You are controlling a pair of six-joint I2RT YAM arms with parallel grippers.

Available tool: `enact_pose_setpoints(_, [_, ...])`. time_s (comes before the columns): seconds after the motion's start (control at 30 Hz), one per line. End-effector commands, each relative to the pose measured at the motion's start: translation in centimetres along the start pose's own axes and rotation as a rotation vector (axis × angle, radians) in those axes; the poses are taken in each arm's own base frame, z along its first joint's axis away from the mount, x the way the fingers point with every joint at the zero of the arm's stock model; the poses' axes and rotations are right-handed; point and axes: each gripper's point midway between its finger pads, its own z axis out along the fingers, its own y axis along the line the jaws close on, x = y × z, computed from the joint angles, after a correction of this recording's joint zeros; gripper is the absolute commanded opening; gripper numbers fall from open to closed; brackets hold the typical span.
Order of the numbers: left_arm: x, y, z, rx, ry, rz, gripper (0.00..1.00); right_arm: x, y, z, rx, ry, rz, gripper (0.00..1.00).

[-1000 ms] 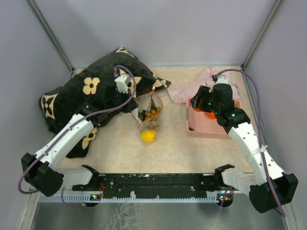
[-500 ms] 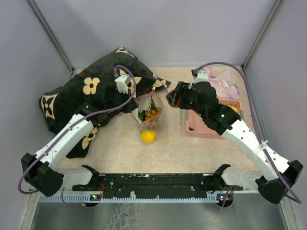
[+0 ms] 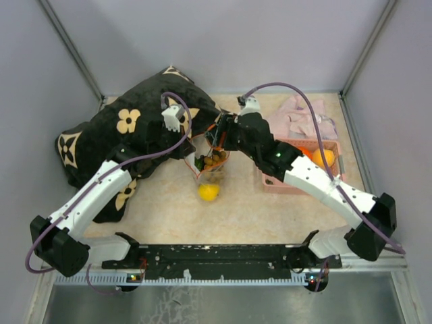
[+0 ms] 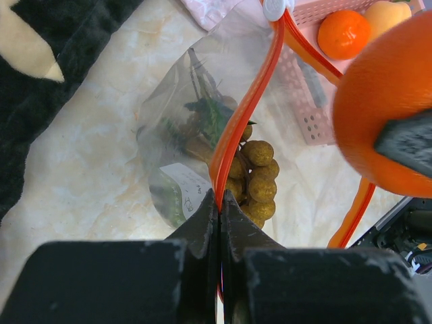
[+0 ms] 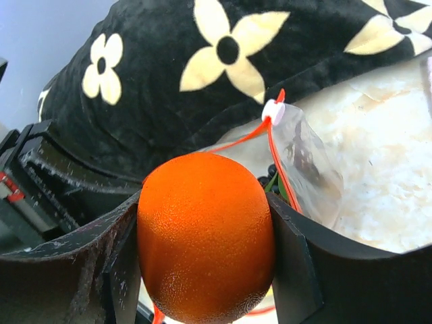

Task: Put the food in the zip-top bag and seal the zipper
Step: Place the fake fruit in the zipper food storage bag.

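The clear zip-top bag (image 3: 213, 160) stands open on the table, with the brownish-green grape bunch (image 4: 259, 177) and dark grapes inside. My left gripper (image 4: 220, 197) is shut on the orange-red zipper (image 4: 237, 121) at the bag's near rim and holds the mouth up. My right gripper (image 5: 206, 236) is shut on an orange round fruit (image 5: 206, 233) and holds it just above the open mouth (image 3: 216, 137). The yellow lemon (image 3: 208, 192) lies at the bottom of the bag. The zipper's white slider (image 5: 273, 111) sits at the far end of the strip.
The pink basket (image 3: 295, 183) stands right of the bag with two orange fruits (image 3: 322, 158) in it. The pale pink cloth (image 3: 297, 116) lies behind it. A black cushion with cream flowers (image 3: 121, 131) fills the back left, right beside the bag.
My right arm has lifted the orange fruit out of the basket and swung left to above the bag's mouth. My left gripper and the bag have stayed put.
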Motion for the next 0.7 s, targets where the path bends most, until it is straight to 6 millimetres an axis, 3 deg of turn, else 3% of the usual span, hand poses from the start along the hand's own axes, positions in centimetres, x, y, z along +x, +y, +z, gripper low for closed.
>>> enact_pose_setpoints(0.0, [-1.5, -0.6, -0.7, 0.024, -0.054, 0.006, 0.00, -2.7, 3.5, 1.5, -0.085, -0.092, 0.069, 0.25])
enact_pose_setpoints(0.2, [-1.6, -0.5, -0.7, 0.022, -0.056, 0.007, 0.00, -1.3, 3.9, 3.6, -0.078, -0.044, 0.057, 0.30])
enact_pose_setpoints(0.4, [-1.6, -0.6, -0.8, 0.024, -0.059, 0.008, 0.00, 0.1, 3.1, 4.6, -0.031, -0.012, 0.045, 0.49])
enact_pose_setpoints(0.67, [-1.6, -0.5, -0.8, 0.019, -0.057, 0.005, 0.00, 0.4, 2.7, 5.0, 0.002, -0.005, 0.047, 0.61])
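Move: The orange is already in the right fingers. The middle of the zip-top bag's open mouth lies about 4 cm to this hand's left, 1 cm ahead and 6 cm below. The zipper slider marks the mouth's far corner, roughly 7 cm straight ahead and 5 cm lower. The grapes in the bag are some 2 cm left, 1 cm ahead and 10 cm down. From the left hand, holding the near lip, the mouth's middle is about 6 cm right, 1 cm ahead and level. The orange, still gripped by the right hand, is carried about 4 cm left and just as far down, plus some 2 cm forward, into the bag's open mouth towards the grapes. The hand goes briskly at first, then eases into a slow sinking, its fingers tipping down about 5 degrees. The left hand stays put, its shut fingers keeping hold of the bag's lip. ##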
